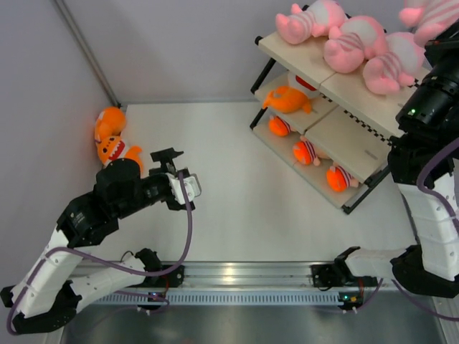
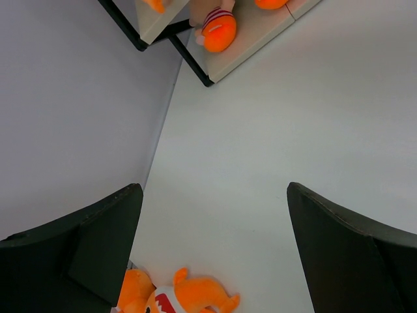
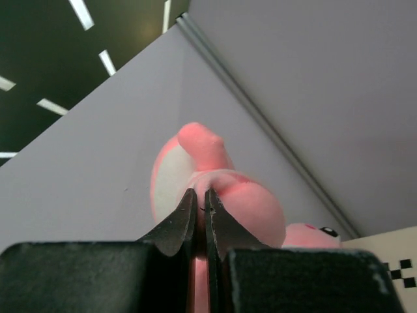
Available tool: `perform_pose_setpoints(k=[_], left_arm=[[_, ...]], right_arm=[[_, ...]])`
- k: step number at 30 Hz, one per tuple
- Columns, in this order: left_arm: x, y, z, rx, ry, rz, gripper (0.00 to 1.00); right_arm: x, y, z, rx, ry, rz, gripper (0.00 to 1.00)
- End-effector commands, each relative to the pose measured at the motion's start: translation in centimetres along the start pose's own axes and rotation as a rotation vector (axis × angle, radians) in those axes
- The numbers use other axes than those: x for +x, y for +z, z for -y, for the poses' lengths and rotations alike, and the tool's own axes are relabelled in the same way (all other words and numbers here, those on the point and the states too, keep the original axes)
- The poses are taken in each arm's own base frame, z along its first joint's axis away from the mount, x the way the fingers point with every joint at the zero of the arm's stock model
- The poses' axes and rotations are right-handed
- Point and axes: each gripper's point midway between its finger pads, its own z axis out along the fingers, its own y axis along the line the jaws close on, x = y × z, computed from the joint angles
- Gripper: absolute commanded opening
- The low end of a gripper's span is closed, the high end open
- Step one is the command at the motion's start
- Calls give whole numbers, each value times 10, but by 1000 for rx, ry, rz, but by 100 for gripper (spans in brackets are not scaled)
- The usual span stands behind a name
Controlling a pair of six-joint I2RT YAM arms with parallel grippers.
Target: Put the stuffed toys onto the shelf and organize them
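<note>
Three pink striped stuffed toys lie in a row on the top board of the shelf. My right gripper is shut on a fold of a fourth pink toy, which it holds at the shelf's far right end. One orange toy rests on the middle tier. Two orange toys lie against the left wall. My left gripper hovers open just right of them. In the left wrist view one of them shows below the wide-apart fingers.
Small orange and striped plush shapes sit on the shelf's bottom tier. Grey walls close the table on the left and at the back. A metal rail runs along the near edge between the arm bases.
</note>
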Motion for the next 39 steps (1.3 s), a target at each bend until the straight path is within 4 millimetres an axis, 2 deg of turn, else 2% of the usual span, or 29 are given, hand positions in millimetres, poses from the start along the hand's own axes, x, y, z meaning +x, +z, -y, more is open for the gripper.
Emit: perform_pose_setpoints(k=[1,3,4,6,7,8,9,10,12,13,14,16,17,19,20,21,22,31,39], left_arm=[[-11,0,-8,-40,-18,51,98],[-11,1,-6,-32,-17,54,98],[-11,0,-7,-34,-18,54,98],[-11,0,-7,-35,-20,55,98],[-11,0,-7,-36,-18,57,98],[-11,-2,-7,-38,-16,57,98],[-11,-2,-7,-40,-16,57,98],[-10,-2,-7,-39,-18,53,98],[-8,-3,-7,-45,-24,51,98],[-9,-3,-7,-42,-26,53,98],[-9,-4,-7,-45,-28,54,98],[-9,-3,-6,-42,-26,55,98],[-8,-3,-6,-40,-23,53,98],[-9,-2,-7,-40,-23,53,98],[-9,-2,-7,-41,-23,52,98],[-9,-1,-6,-37,-23,52,98],[-9,-1,-6,-36,-22,50,98],[-9,-2,-9,-48,-24,50,98],[-10,-2,-10,-48,-24,50,98]], right_arm=[[-28,1,49,219,-19,81,0],[-26,-2,64,266,-34,98,0],[-34,-5,72,276,-36,109,0],[-21,-8,82,290,-98,82,0],[-29,-12,91,301,-102,90,0],[-26,-15,96,306,-104,87,0],[-8,-19,105,315,-155,68,0],[-16,-25,115,324,-147,79,0],[-4,-31,131,353,-180,77,0],[-7,-35,136,352,-188,72,0],[1,-37,139,350,-178,59,0],[4,-43,146,340,-188,35,0],[15,-46,151,341,-182,24,0],[17,-52,157,345,-145,30,0],[28,-53,162,350,-165,18,0],[30,-54,164,357,-168,18,0],[46,-50,163,354,-148,0,0],[65,-48,169,393,-47,-10,0],[86,-45,178,425,-29,-27,0]])
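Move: The pink toy already held in the right hand is bound for the empty near-right end of the top shelf, roughly 6 cm ahead, 12 cm to the right and 19 cm below that hand. Its closest neighbour, the third pink toy in the row, sits about 10 cm ahead, 4 cm right; the second about 14 cm ahead, 4 cm left, both some 19 cm down. From the idle left hand the empty end is about 57 cm right, 12 cm ahead and 14 cm higher. The pink toy, still pinched in the shut right fingers, is brought down about 18 cm and some 8 cm to the right onto the free end of the top shelf; the hand draws back slightly on the way, then pushes forward again by about as much, beside the third toy. The wrist first swings clockwise, then rolls its left side up. ##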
